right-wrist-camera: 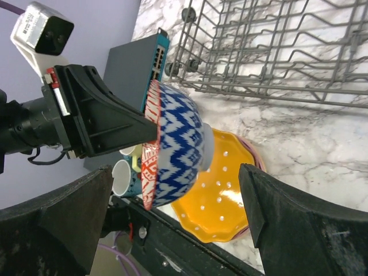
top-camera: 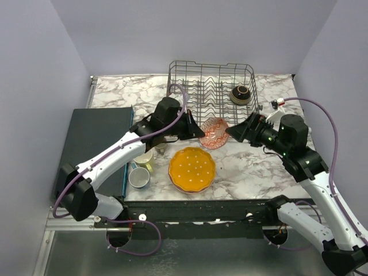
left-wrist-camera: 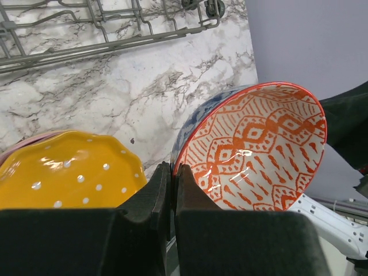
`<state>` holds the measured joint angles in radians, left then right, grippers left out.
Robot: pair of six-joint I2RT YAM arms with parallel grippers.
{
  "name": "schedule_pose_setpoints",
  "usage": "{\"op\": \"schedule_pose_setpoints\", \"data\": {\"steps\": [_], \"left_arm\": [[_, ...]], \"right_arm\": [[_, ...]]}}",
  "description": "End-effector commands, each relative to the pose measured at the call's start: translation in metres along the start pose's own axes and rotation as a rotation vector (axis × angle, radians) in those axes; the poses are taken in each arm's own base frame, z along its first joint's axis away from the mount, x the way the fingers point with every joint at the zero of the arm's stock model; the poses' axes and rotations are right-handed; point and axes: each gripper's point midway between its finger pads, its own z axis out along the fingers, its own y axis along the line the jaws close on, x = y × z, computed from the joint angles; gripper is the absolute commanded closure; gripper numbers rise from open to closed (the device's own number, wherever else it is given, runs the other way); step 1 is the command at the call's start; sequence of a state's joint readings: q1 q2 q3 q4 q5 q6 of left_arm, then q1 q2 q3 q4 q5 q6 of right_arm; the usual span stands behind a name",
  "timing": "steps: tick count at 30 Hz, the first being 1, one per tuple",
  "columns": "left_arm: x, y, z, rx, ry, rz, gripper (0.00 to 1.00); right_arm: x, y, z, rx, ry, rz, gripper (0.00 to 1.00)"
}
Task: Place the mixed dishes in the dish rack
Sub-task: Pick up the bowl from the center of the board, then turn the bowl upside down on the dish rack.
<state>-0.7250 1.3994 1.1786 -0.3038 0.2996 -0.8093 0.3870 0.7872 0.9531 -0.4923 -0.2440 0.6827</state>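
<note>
My left gripper (top-camera: 198, 131) is shut on the rim of a small patterned bowl (top-camera: 214, 133), orange-red inside and blue zigzag outside, and holds it on edge above the table just in front of the dish rack (top-camera: 213, 86). In the left wrist view the fingers (left-wrist-camera: 172, 172) pinch the bowl's (left-wrist-camera: 259, 149) rim. My right gripper (top-camera: 233, 131) is open beside the bowl; in the right wrist view (right-wrist-camera: 175, 171) the bowl (right-wrist-camera: 178, 144) hangs between its spread fingers, untouched. A brown bowl (top-camera: 240, 95) sits in the rack.
A scalloped orange dotted plate (top-camera: 192, 168) lies on a pink plate (right-wrist-camera: 256, 155) at the front centre. A yellow mug (top-camera: 144, 158) and a grey mug (top-camera: 138, 177) stand left of it. A dark flat mat (top-camera: 98, 138) lies at the left.
</note>
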Motion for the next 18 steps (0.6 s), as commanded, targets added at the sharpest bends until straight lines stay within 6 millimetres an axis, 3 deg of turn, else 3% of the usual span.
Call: {"op": "schedule_pose_setpoints", "data": {"steps": [1, 18], "left_arm": [[-0.013, -0.016, -0.025, 0.118, -0.043, -0.018, 1.0], [-0.031, -0.001, -0.065, 0.287, -0.091, -0.14, 1.0]], "right_arm": [[0.006, 0.023, 0.008, -0.141, 0.029, 0.057, 0.03], [0.027, 0.051, 0.017, -0.417, 0.081, 0.225, 0.01]]}}
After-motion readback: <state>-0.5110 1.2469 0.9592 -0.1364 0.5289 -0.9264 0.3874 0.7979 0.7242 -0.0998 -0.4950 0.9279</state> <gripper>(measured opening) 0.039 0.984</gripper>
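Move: The patterned bowl is already in the left fingers, pinched by its rim, its middle about 6 cm to their right, 1 cm ahead and 1 cm lower. From the open right hand, that bowl's middle lies some 10 cm left, 3 cm back and 3 cm lower. The orange plate is about 10 cm behind the left hand, 2 cm left and 18 cm below; the dish rack's middle is some 16 cm ahead of the right hand, 9 cm left and 20 cm down. Leftward, nearly level, the left hand carries the bowl about 5 cm, keeping its rim pinch while its fingers tilt up some 10 degrees. The right hand, jaws still wide open, follows the bowl left by about 4.5 cm, sinking and drawing back about 1 cm each, and rolls its left side up roughly 15 degrees while swinging counter-clockwise about 10, without visibly touching the bowl. ##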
